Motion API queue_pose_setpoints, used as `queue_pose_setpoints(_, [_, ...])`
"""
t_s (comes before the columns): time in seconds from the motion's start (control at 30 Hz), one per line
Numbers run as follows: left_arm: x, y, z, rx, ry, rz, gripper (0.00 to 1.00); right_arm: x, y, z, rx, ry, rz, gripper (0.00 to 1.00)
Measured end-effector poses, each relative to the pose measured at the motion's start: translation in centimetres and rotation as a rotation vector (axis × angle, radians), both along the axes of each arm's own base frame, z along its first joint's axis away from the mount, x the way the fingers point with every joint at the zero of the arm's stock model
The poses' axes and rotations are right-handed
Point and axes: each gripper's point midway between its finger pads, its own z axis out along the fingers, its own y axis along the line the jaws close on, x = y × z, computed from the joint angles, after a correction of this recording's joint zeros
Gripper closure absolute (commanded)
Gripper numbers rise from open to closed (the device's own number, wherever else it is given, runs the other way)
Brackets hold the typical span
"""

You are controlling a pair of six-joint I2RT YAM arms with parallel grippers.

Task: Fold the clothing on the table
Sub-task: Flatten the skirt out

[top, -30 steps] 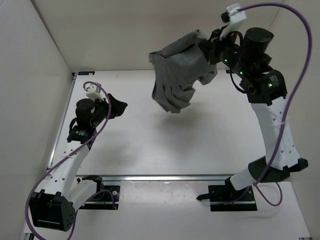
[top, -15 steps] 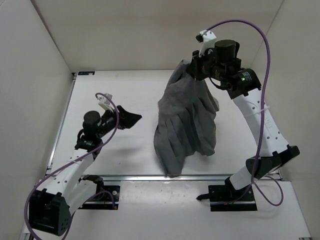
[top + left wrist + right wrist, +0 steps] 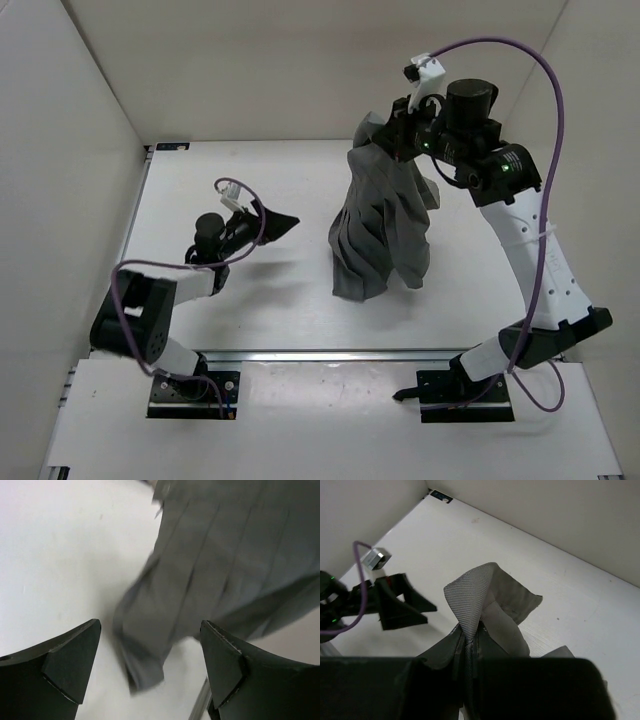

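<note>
The clothing [image 3: 380, 225], a grey pleated skirt, hangs in loose folds from my right gripper [image 3: 393, 135], which is raised over the back right of the table [image 3: 250, 180]. In the right wrist view my right gripper [image 3: 468, 642] is shut on a pinched fold of the skirt's waistband [image 3: 475, 587]. My left gripper [image 3: 286, 222] is open, low over the table and pointing at the skirt from the left with a gap between. In the left wrist view my left gripper [image 3: 150, 625] stands wide, with the skirt's hanging hem [image 3: 150, 650] ahead of it.
A metal rail [image 3: 330, 353] runs along the table's near edge, also visible as the rail [image 3: 200, 705] in the left wrist view. White walls close in the left, back and right sides. Both arm bases stand in front of the rail.
The right arm swung the skirt down from high at the back until it hung over the table, then drew the hem back from the rail. The left gripper reached right toward it and opened wider.
</note>
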Motion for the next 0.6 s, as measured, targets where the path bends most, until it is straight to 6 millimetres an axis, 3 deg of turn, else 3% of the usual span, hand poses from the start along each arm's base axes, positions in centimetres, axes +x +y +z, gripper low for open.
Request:
queue_pose_setpoints(0.23, [5.6,-2.3,4.1,-0.157,-0.157,-0.052,0.1,-3.1,-2.0,3.3,0.064,-0.061,0.041,1.0])
queue_pose_setpoints(0.4, [6.5,-4.9,2.8,-0.178,-0.157,-0.113,0.06,-5.2,-2.8,4.9,0.1,-0.097,0.069,1.0])
queue_pose_setpoints(0.5, [7.1,-6.3,2.0,-0.226,-0.106,-0.151,0.06,-5.7,-2.4,4.7,0.106,-0.088,0.1,1.0])
queue_pose_setpoints(0.6, [9.3,-8.2,1.2,-0.309,-0.017,-0.183,0.11,-5.5,-2.1,3.6,0.1,-0.062,0.112,0.99])
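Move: My right hand already holds the skirt by its waistband, high up, with the cloth hanging about 20 cm below at its middle and the hem roughly 38 cm below and 6 cm back. From my open left hand, the skirt's left edge is some 10 cm right, 2 cm ahead and slightly higher. The skirt's middle is about 18 cm right and 2 cm back. That left edge lies roughly 7 cm left, level fore and aft, and 23 cm below my right hand. I reach my left hand about 10 cm forward and 8 cm right, up to the skirt's left edge, arching up a little and sinking again. Its fingers stay wide open while it rolls right side up and swings slightly clockwise. Meanwhile my right hand keeps its pinch and draws the skirt some 5 cm back and 4 cm up, easing slightly right. ##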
